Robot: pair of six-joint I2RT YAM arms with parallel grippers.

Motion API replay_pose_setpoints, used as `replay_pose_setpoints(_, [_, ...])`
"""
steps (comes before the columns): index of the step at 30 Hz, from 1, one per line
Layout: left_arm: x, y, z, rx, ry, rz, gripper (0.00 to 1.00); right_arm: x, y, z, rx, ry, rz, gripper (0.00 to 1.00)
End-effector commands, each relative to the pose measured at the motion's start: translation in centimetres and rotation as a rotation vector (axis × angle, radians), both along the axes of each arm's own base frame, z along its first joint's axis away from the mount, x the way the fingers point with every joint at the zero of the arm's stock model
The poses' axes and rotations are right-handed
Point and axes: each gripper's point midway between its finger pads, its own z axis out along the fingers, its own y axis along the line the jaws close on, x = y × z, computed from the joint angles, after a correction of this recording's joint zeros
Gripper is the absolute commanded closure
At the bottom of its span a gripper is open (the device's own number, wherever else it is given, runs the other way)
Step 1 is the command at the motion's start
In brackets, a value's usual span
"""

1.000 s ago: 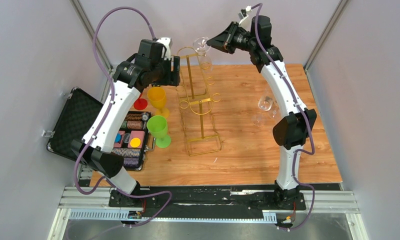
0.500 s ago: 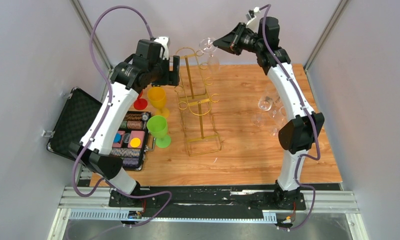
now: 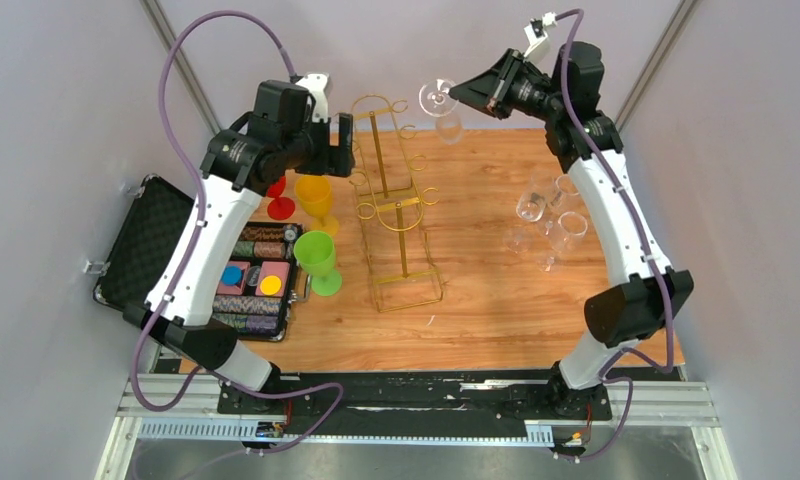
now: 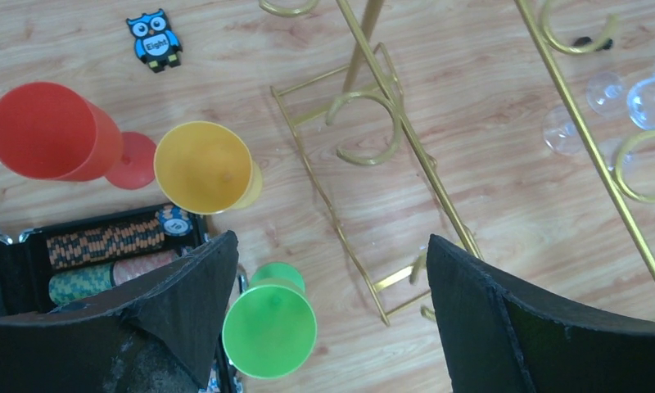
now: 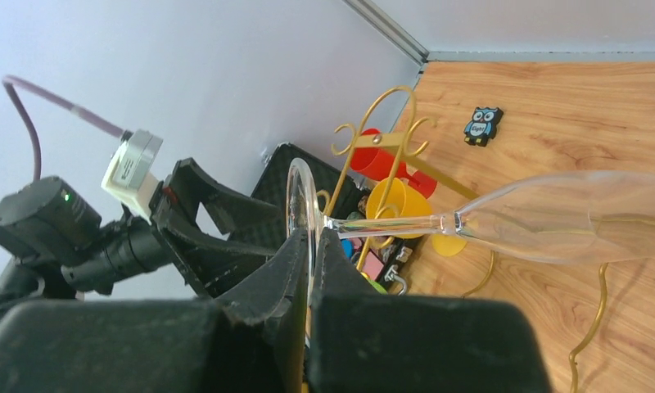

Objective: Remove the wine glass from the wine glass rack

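The clear wine glass [image 3: 444, 112] hangs in the air to the right of the rack's top, apart from it, foot up and bowl down. My right gripper [image 3: 463, 94] is shut on the rim of its round foot. In the right wrist view the foot is pinched between the fingers [image 5: 310, 239], and the stem and bowl [image 5: 570, 225] stretch to the right. The gold wire wine glass rack [image 3: 401, 215] stands mid-table with no glass on its loops [image 4: 365, 131]. My left gripper [image 3: 344, 146] hovers just left of the rack's top, open and empty [image 4: 328, 246].
Red [image 4: 50, 131], yellow [image 4: 203, 168] and green [image 4: 268, 327] plastic goblets stand left of the rack, beside an open black case of poker chips [image 3: 256, 275]. Several clear glasses [image 3: 541, 215] stand on the table at right. An owl sticker [image 4: 154, 37] lies on the wood.
My right gripper carried the wine glass up and to the right, away from the rack's top loops. My left gripper opened wider and drew back slightly left.
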Motion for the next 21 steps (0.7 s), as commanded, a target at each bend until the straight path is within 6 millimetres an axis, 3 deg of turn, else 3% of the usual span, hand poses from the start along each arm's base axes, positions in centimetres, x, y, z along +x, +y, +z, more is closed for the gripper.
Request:
replay_pose_setpoints(1, [-3.2, -0.1, 4.2, -0.072, -0.067, -0.079, 0.07, -4.6, -1.2, 4.9, -0.021, -0.224, 0.026, 1.0])
replay_pose_setpoints(13, [-9.3, -3.1, 9.4, -0.342, -0.067, -0.265, 0.07, -13.0, -1.6, 8.8, -0.106, -0.513, 0.135, 1.0])
replay_pose_setpoints(21, [-11.8, -4.3, 12.5, -0.523, -0.075, -0.301, 0.09, -17.6, 1.1, 11.0, -0.141, -0.667, 0.224, 1.0])
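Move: My right hand, pinching the upside-down wine glass by its foot, has the clear glasses standing on the table roughly 10 cm back, 21 cm to its right and 23 cm below. The rack's middle is some 6 cm back, 10 cm to its left and 21 cm lower. From my open left hand the held glass hangs about 9 cm ahead, 17 cm right, nearly level; the clear glasses lie about 41 cm right, 3 cm back, 15 cm below. Keeping my pinch on the glass's foot, I draw my right hand about 15 cm back towards me and 8 cm up, clear of the rack on its right side, tipping the fingertips up nearly 30 degrees so the bowl swings forward. Meanwhile my empty left hand, still open, backs off and rises some 10 cm each, drifting a little right while it rolls left side down and turns clockwise. ##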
